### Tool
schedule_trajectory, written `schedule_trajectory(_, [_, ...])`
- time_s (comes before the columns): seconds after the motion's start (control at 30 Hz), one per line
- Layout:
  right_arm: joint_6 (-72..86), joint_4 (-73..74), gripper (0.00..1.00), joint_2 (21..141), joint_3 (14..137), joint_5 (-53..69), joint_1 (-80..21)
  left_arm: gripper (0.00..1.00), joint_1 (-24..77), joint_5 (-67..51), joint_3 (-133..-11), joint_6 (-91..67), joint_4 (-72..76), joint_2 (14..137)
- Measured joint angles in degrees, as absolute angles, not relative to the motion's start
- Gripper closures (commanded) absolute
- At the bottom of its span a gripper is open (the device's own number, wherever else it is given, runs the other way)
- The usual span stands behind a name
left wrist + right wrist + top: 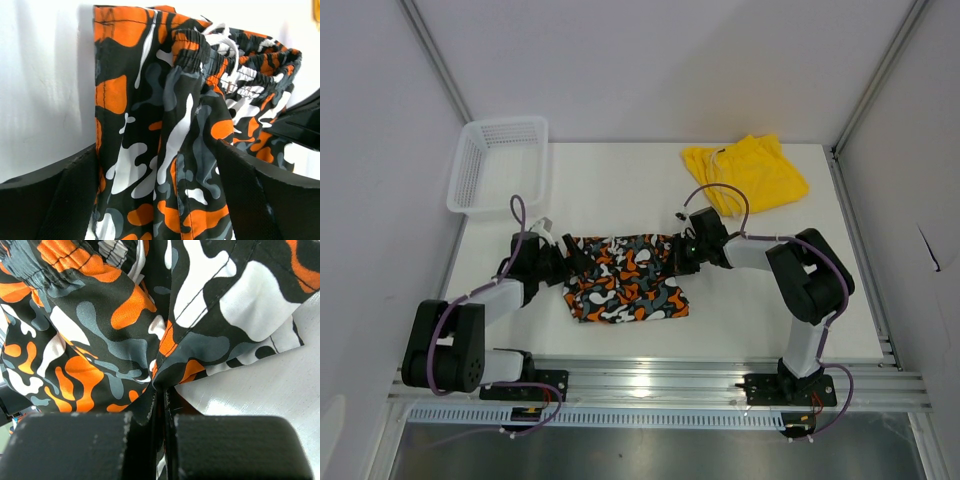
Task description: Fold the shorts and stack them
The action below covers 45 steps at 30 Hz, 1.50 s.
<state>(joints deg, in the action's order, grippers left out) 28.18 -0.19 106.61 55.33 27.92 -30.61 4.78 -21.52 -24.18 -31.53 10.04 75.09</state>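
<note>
The patterned shorts (pixel 625 280), blotched in orange, white, black and grey, lie spread across the middle of the table. My left gripper (pixel 575 262) is at their left edge, and its jaws stand open on either side of the cloth (pixel 170 115) without pinching it. At the shorts' upper right edge, my right gripper (pixel 675 255) is shut on a pinched fold of the same fabric (pixel 100 330). The yellow shorts (pixel 745 172) sit crumpled at the far right of the table, with a pale drawstring showing, away from both grippers.
A white mesh basket (pixel 498 165) stands at the table's far left corner and overhangs the edge. The white table (pixel 770 300) is bounded by grey walls on both sides and a metal rail along the near edge.
</note>
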Motion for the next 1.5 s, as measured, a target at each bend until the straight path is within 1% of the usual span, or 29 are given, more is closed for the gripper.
schedule_trajectory(0.07, [28.18,-0.03,1.00,106.61,55.42,27.92,-30.61,0.13,4.75,-22.28,-23.68,-31.51,10.50,75.00])
schedule_trajectory(0.13, [28.21,0.40,1.00,106.61,55.61,27.90,-30.61,0.13,4.73,-23.33,-23.00,-31.53,11.31,74.94])
schedule_trajectory(0.27, [28.18,1.23,1.00,106.63,56.03,27.90,-30.61,0.06,4.97,-25.02,-22.57,-31.53,12.19,74.94])
schedule_trajectory(0.47, [28.23,2.13,1.00,106.85,56.71,27.90,-30.61,0.02,5.23,-26.26,-20.73,-31.64,12.88,72.82])
schedule_trajectory(0.7, [28.42,2.11,1.00,107.24,56.90,28.21,-30.61,0.04,5.28,-28.42,-18.90,-32.08,13.80,71.31])
schedule_trajectory(0.9, [28.47,2.15,1.00,107.37,57.08,28.51,-30.57,0.09,7.31,-28.45,-18.87,-32.05,14.09,71.88])
schedule_trajectory(1.0, [28.45,2.76,1.00,107.37,57.47,28.23,-30.72,0.20,9.02,-27.31,-20.14,-32.12,14.06,73.67])
schedule_trajectory(1.03, [28.45,2.87,1.00,107.37,57.58,27.99,-30.85,0.34,9.41,-26.96,-20.62,-32.21,14.09,74.39])
schedule_trajectory(1.1, [28.42,3.31,1.00,107.37,57.98,27.46,-31.14,0.51,9.85,-25.74,-21.12,-32.64,13.85,75.59])
schedule_trajectory(1.13, [28.42,3.68,1.00,107.37,58.28,27.05,-31.33,0.67,9.89,-25.08,-21.12,-32.71,13.47,76.12])
schedule_trajectory(1.2, [28.36,4.47,1.00,107.37,58.96,26.02,-31.79,0.79,10.02,-24.05,-21.12,-33.10,12.91,76.66])
schedule_trajectory(1.23, [28.29,4.97,1.00,107.37,59.48,25.32,-32.14,0.89,10.20,-23.44,-21.12,-33.10,12.75,76.77])
schedule_trajectory(1.27, [28.18,5.37,1.00,107.37,59.90,24.62,-32.47,0.92,10.44,-23.03,-21.26,-33.36,12.64,76.88])
schedule_trajectory(1.3, [28.08,5.93,1.00,107.37,60.51,23.77,-32.84,0.97,10.76,-22.55,-21.61,-33.34,12.27,77.08])
schedule_trajectory(1.33, [27.79,6.59,1.00,107.37,61.17,22.72,-33.17,1.00,11.16,-22.09,-22.22,-33.41,11.92,77.41])
schedule_trajectory(1.5, [26.09,11.60,1.00,107.37,66.59,16.75,-33.98,1.00,14.41,-18.17,-27.27,-33.78,9.54,79.20])
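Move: The left side of the patterned shorts, which I want between my open left fingers, lies about 3 cm back, 3 cm right and 2 cm below my left hand. The shorts' middle is some 13 cm right and 4 cm back; the white basket stands roughly 18 cm left and 24 cm ahead. My right hand already grips the shorts' right side; from it, that left side is about 23 cm left, 3 cm back and about level. With the fingers open, I draw my left hand back and right about 3 cm each along the shorts' left side, dip some 2 cm and shut the fingers on the cloth, then start forward, up and slightly right with it. My right hand keeps its pinch and nearly stays, then at the end swings forward about 3 cm while rising 2 cm. ##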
